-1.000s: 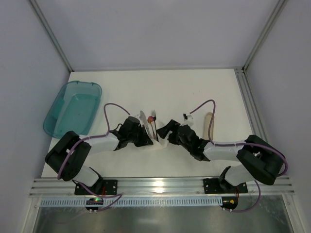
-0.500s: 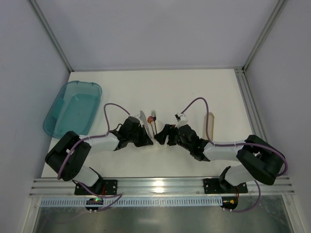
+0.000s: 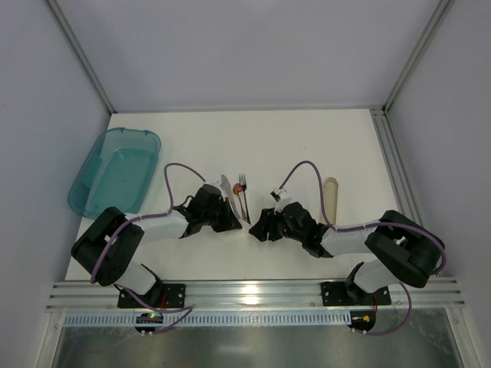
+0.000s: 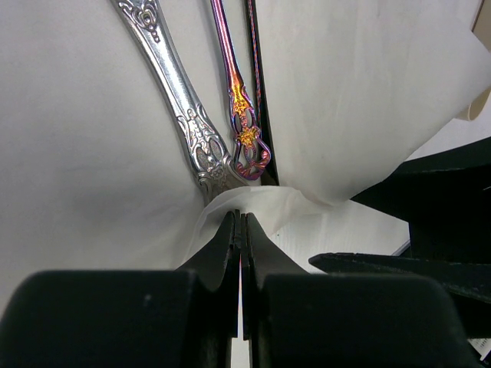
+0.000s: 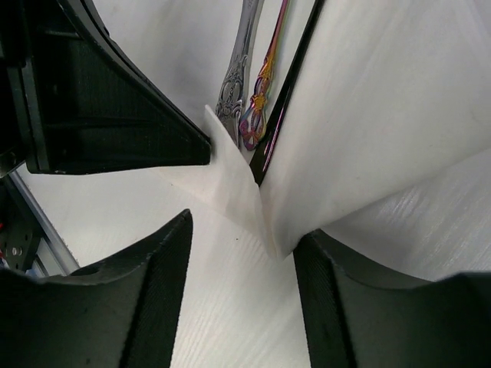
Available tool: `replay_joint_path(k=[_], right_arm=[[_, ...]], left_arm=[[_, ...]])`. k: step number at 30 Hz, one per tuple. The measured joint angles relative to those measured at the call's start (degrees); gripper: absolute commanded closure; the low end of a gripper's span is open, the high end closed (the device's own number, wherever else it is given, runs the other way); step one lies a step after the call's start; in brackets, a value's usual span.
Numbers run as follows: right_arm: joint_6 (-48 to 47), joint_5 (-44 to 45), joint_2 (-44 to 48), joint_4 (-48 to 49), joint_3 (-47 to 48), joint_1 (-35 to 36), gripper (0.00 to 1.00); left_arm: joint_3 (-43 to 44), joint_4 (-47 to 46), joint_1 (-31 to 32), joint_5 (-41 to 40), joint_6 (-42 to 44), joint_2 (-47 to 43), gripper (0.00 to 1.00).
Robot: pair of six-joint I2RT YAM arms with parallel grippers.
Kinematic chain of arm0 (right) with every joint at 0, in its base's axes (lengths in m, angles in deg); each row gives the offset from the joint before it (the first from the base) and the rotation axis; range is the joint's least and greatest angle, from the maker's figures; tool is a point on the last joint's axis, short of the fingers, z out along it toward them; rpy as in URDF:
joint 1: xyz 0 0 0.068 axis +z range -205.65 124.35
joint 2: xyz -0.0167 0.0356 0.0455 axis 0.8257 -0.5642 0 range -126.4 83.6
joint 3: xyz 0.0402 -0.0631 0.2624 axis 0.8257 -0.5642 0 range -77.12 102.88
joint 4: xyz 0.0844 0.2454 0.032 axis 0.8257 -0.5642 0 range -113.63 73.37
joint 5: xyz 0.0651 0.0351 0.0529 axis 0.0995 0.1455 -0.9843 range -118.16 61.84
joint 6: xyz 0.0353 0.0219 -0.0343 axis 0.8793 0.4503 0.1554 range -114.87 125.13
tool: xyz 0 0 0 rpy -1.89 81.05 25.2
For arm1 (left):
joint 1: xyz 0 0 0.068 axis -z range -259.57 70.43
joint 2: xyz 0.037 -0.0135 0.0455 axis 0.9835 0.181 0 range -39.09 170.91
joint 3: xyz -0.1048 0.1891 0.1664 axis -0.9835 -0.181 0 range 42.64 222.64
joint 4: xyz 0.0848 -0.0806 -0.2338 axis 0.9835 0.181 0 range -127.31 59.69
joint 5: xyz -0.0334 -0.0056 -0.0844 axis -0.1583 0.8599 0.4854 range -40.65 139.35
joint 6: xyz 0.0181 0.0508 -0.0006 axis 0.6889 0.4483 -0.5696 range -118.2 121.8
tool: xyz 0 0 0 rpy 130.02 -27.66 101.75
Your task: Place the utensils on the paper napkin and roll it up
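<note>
The paper napkin (image 4: 360, 100) lies under the utensils, its near edge lifted into a fold. A silver ornate handle (image 4: 180, 107), an iridescent handle (image 4: 238, 100) and a thin dark one (image 4: 256, 84) rest on it, and their tips (image 3: 242, 186) show in the top view. My left gripper (image 4: 240, 218) is shut on the napkin's raised edge. My right gripper (image 5: 247, 230) is open close beside it, with the folded napkin corner (image 5: 253, 203) between its fingers. The right finger (image 5: 345, 299) touches the fold.
A teal plastic tub (image 3: 115, 170) sits at the far left of the table. A tan tube (image 3: 331, 198) lies just beyond my right arm. An aluminium rail (image 3: 253, 295) runs along the near edge. The two grippers nearly touch.
My right gripper has slid nearer, up to the lifted napkin corner, and its jaws have narrowed. The left gripper has stayed put.
</note>
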Motion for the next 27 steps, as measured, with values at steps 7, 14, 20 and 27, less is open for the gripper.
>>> replay_joint_path(k=[7, 14, 20, 27], right_arm=[[-2.5, -1.6, -0.5, 0.2, 0.0, -0.2, 0.56], [-4.7, -1.7, -2.5, -0.2, 0.9, -0.2, 0.66], [-5.7, -1.6, -2.7, -0.9, 1.6, -0.2, 0.85], [-6.6, -1.0, -2.7, -1.4, 1.6, -0.2, 0.96]], left_arm=[[0.2, 0.3, 0.0, 0.0, 0.0, 0.0, 1.00], [0.7, 1.2, 0.0, -0.3, 0.1, 0.0, 1.00], [1.0, 1.7, 0.0, -0.5, 0.4, 0.2, 1.00], [1.9, 2.2, 0.0, -0.5, 1.2, 0.6, 1.00]])
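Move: For the right hand, the crease of napkin beside the handle ends is nearly under its open fingers, about 1 cm below and level both ways. The fork's middle is some 10 cm ahead and 3 cm left, the spoon's 9 cm ahead and 5 cm left, the knife's 11 cm ahead and 8 cm left, all about 2 cm lower. From the left hand that crease lies roughly 4 cm to its right, at about its own height. Down by a little over 1 cm, hardly shifting otherwise, the right hand settles its fingers around the napkin crease just right of the handle ends. It tips about 5 degrees and shuts from over half open to nearly closed, pinching the paper between its tips. The left hand keeps its closed fingertips on the folded napkin edge at the handle ends. ##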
